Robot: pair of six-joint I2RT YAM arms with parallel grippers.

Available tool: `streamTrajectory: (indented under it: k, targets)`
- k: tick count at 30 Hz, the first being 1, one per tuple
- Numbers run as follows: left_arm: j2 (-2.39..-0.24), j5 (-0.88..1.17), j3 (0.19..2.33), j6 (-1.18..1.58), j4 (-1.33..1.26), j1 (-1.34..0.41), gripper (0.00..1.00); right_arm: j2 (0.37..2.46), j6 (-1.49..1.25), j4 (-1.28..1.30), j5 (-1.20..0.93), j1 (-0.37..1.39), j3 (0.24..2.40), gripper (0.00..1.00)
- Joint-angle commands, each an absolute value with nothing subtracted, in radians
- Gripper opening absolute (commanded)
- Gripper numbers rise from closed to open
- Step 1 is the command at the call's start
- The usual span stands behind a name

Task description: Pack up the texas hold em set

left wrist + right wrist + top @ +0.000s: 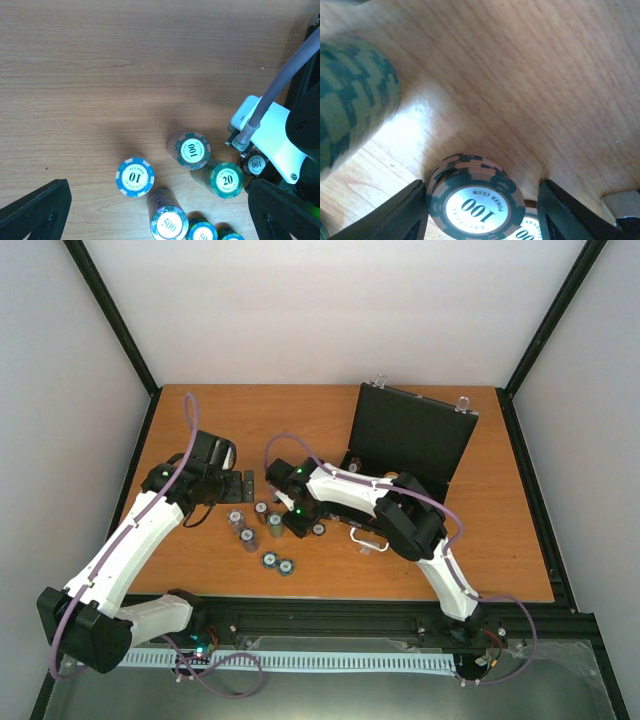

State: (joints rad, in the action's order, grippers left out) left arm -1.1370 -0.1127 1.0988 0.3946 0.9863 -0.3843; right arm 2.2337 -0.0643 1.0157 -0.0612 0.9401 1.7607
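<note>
The black case (410,435) stands open at the back right of the table, lid up. Small chip stacks (255,525) stand in a group at mid-table. My right gripper (482,210) is open and low on the table, straddling a short brown-and-black stack of 100 chips (475,200). Its left finger is against the stack and a gap shows on the right side. In the top view that gripper (305,525) sits at the group's right edge. My left gripper (160,210) hangs open above the blue 10 stack (135,177), the 100 stack (192,149), the green 20 stack (227,180) and the 500 stack (169,225).
A tall green stack (350,95) stands close on the right gripper's left. Another 100 chip (530,232) lies flat just behind the straddled stack. The case's silver handle (368,538) faces the near edge. The right arm's white link (270,135) crowds the chips' right side.
</note>
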Motion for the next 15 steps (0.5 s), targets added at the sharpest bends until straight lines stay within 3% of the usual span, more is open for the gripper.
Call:
streamTrajectory:
  k: [1,9,15]
  targets:
    - [-1.141,-0.124,1.110,0.388,0.962,-0.388,1.00,2.258,-0.071,1.031,-0.081,0.959,1.751,0.57]
    - [-1.141,-0.123,1.111,0.385,0.960,-0.388,1.00,2.266,-0.092,1.021,-0.069,0.960,1.756,0.41]
    - [-1.137,-0.125,1.113,0.380,0.965,-0.388,1.00,2.266,-0.107,1.016,-0.036,0.960,1.759,0.35]
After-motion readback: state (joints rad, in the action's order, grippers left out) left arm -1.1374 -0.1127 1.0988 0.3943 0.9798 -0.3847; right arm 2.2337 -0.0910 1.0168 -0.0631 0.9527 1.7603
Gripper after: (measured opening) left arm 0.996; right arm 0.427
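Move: The short 100 chip stack to be gripped stands between the right hand's open fingers, at their height and about 1 cm back of centre. The second 100 stack is some 4 cm right and 1 cm back, the tall green 20 stack about 6 cm left and level with the hand. From the left hand, the gripped stack lies roughly 15 cm right, level front to back, 18 cm below. The right fingers close around the short 100 stack and pinch it, easing about half a centimetre back. ##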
